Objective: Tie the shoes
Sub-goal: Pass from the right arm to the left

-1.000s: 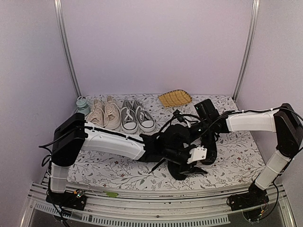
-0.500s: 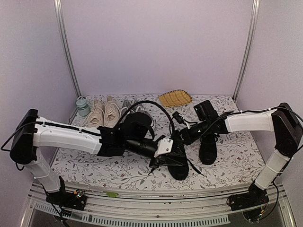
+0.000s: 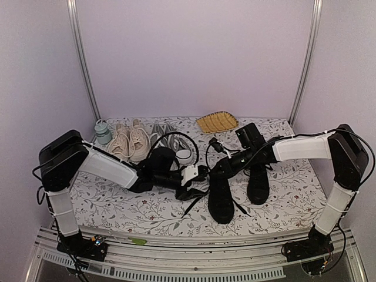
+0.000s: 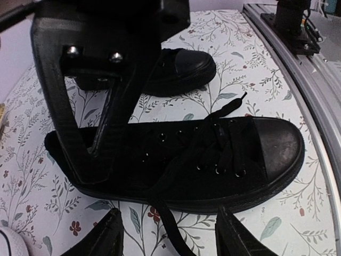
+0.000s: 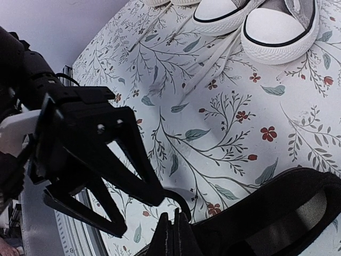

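The black shoes lie mid-table: one [image 3: 221, 200] with its toe toward me, the other [image 3: 258, 183] to its right. The left wrist view shows the nearer shoe [image 4: 224, 154] side-on, unlaced at the top, and the second shoe [image 4: 181, 69] behind it. A loose black lace [image 4: 171, 224] runs off its sole and passes between the fingers of my left gripper [image 4: 171, 237], which stands open and untouched by it. My right gripper [image 5: 175, 228] is shut at the shoe's heel end [image 5: 277, 213], its tips pinching a curved stretch of lace [image 5: 183, 201]. Both grippers [image 3: 197, 179] [image 3: 215, 169] sit close together.
A beige pair [image 3: 130, 143] and a grey pair with white toe caps [image 5: 279, 24] stand at the back left, beside a pale teal cup [image 3: 103, 130]. A yellow woven tray [image 3: 217, 122] lies at the back. The table's metal rail [image 3: 194, 244] runs along the front.
My left arm has swung back leftward off the nearer shoe; its gripper narrowed, then opened again. The right gripper stayed shut and drifted slightly left.
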{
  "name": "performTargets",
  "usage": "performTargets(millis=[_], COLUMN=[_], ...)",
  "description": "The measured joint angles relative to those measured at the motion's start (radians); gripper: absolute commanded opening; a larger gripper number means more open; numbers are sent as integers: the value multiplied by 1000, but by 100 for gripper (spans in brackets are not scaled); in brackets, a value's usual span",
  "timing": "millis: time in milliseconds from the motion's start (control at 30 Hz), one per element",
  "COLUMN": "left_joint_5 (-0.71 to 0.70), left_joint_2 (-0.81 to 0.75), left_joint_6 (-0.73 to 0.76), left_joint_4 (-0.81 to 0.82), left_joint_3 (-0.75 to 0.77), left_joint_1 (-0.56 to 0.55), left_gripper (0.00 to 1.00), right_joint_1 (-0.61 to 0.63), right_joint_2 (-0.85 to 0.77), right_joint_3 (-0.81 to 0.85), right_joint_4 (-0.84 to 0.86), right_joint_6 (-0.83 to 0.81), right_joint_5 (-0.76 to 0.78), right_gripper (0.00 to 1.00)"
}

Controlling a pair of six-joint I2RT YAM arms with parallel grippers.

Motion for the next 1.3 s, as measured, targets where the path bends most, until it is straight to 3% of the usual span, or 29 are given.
performTargets(millis=[100, 300, 500, 567, 633, 800, 900, 1300], left_joint_5=[6, 31, 33, 33, 35, 35, 28, 3], left_joint_2=[77, 185, 201, 202, 202, 206, 206, 215], left_joint_6=[-14, -50, -80, -89, -100, -111, -111, -116], left_joint_4=[32, 60, 88, 103, 110, 124, 125, 124], left_joint_3=[48, 141, 155, 155, 155, 156, 156, 162], left_joint_1=[1, 1, 1, 1, 1, 1, 1, 1], left_gripper=[57, 43, 20, 13, 4, 1, 1, 3], right_joint_1=[0, 0, 0, 0, 0, -1, -8, -95], right_joint_2=[0, 0, 0, 0, 0, -4, -23, -119], right_joint_3=[1, 1, 3, 5, 5, 11, 23, -36], right_joint_4=[-1, -1, 0, 0, -2, -16, -32, -92], right_joint_6=[-5, -11, -14, -14, -13, -16, -13, -20], right_joint_5=[-9, -20, -27, -29, -29, -20, -12, 1], right_gripper=[1, 1, 3, 11, 24, 39, 42, 39])
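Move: The bit of black lace that the right fingers hold over the tied shoe lies about 4 cm to the left hand's right, 2 cm ahead and 2 cm below; it is right at the right hand's tips, roughly 1 cm left and 1 cm down. From the left hand, the tied shoe's middle is some 5 cm right, 1 cm back, 6 cm down; the other black shoe 19 cm right, 3 cm ahead; the nearer grey sneaker 11 cm left, 18 cm ahead, both also about 6 cm down. The lace over the tied shoe changes hands: the left hand slides about 4 cm right, some 3 cm forward and a little down to it, shuts its half-open fingers on it beside the right tips and then keeps almost still. Only after that does the right hand, until then nearly still, open nearly halfway, lift about 4 cm, and draw off to the right some 4 cm, sinking again a little. ##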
